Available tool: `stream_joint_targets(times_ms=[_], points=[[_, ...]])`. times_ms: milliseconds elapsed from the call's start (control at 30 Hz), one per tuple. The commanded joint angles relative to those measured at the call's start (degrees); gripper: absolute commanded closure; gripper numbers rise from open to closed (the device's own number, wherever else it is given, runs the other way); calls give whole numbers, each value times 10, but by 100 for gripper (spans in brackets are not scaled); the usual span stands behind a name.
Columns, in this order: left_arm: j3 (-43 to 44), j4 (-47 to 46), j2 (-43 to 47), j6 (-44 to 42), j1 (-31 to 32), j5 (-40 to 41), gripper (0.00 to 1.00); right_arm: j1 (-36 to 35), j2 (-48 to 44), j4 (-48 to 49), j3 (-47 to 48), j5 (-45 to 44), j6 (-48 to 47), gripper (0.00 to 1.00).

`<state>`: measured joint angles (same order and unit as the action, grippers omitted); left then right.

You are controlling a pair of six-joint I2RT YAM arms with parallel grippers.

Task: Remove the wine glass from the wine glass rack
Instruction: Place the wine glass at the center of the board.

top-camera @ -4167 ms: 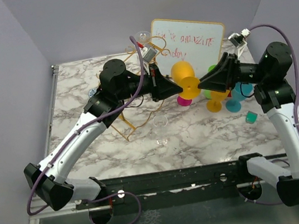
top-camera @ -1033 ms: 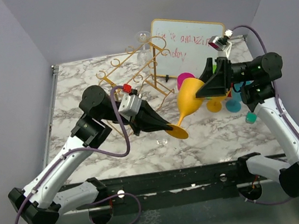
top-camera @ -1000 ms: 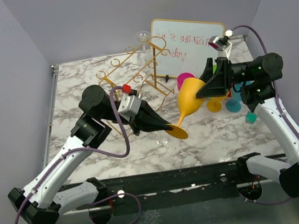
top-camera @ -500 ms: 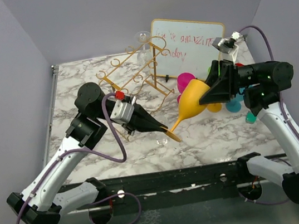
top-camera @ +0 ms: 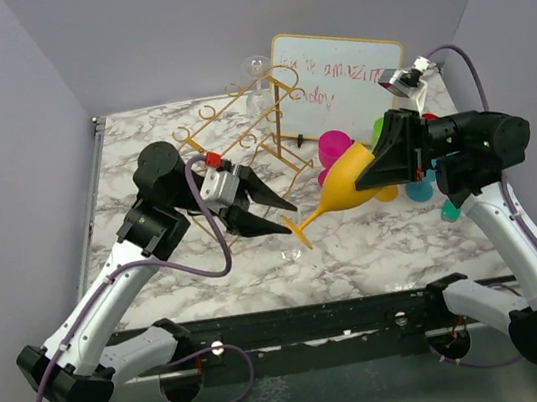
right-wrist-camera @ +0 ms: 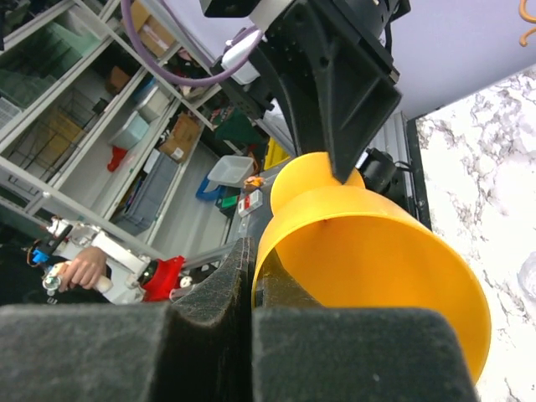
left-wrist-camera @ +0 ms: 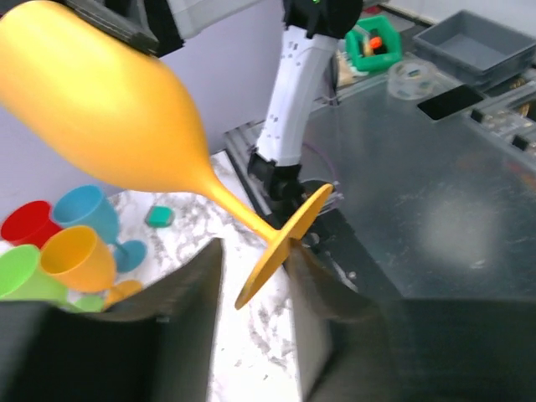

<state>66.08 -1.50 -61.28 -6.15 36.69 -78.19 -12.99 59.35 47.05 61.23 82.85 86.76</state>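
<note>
The wine glass (top-camera: 352,183) is yellow-orange and hangs in the air nearly on its side, right of the gold wire wine glass rack (top-camera: 238,130). My right gripper (top-camera: 373,170) is shut on the rim of its bowl (right-wrist-camera: 377,268), one finger inside and one outside (right-wrist-camera: 254,276). My left gripper (top-camera: 279,215) is open. The glass's round foot (left-wrist-camera: 280,243) sits between the spread fingers (left-wrist-camera: 180,318), close to the right one. Its stem slants up to the bowl (left-wrist-camera: 100,109).
A gold-framed whiteboard (top-camera: 336,75) stands behind the rack. Coloured cups (top-camera: 333,141) cluster under my right arm, with a small teal cube (top-camera: 449,211) nearby. A clear glass (top-camera: 292,253) stands on the marble below the foot. Another clear glass (top-camera: 254,65) is at the back.
My left gripper has opened and let go of the glass's foot. My right gripper has closed on the bowl's rim, and the glass has tipped flatter.
</note>
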Motion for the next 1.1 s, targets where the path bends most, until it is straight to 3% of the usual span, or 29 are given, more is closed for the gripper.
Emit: stream_joint_targets(times_ms=[0,167,267,333,433,500,800,1067], points=[[3,-39,-4,73,-3,30,47,2,-6,-34,12,10,-57,100],[10,-8,8,77,-4,79,17,2,-16,-355,54,0,-326,100],[17,21,24,67,-5,137,3,2,-17,-474,69,-15,-427,100],[28,45,32,71,-5,188,1,2,-13,-580,87,-40,-511,100],[48,87,35,67,-6,245,1,2,10,-823,139,-135,-674,100],[70,117,31,70,-6,294,1,2,22,-907,164,-208,-729,100],[133,167,-7,101,-8,400,1,2,32,-1052,226,-448,-793,100],[160,151,-34,146,-37,447,1,-2,26,-1055,167,-636,-788,100]])
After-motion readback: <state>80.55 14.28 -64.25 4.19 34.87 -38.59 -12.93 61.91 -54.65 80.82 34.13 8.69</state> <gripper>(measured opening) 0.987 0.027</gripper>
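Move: The right hand holds the yellow-orange glass by its rim. The clear patch of board it is being brought to lies about 12 cm ahead, 5 cm right and some 36 cm below. The pink glass stands roughly 19 cm ahead and 1 cm right; the standing orange glass about 14 cm ahead and 14 cm right, both about as low. From the left hand, the held glass's foot is some 2 cm right and 1 cm back; the rack's middle is 16 cm ahead, 9 cm left and 25 cm lower. Down and forward, about 12 cm and 11 cm, the right hand brings the held glass towards the board, drifting some 5 cm right late on; it turns clockwise and tips its fingers down, still pinching the rim. The left fingers, already parting round the foot, open wide; that hand goes forward towards the rack, rising slightly and turning counter-clockwise. ##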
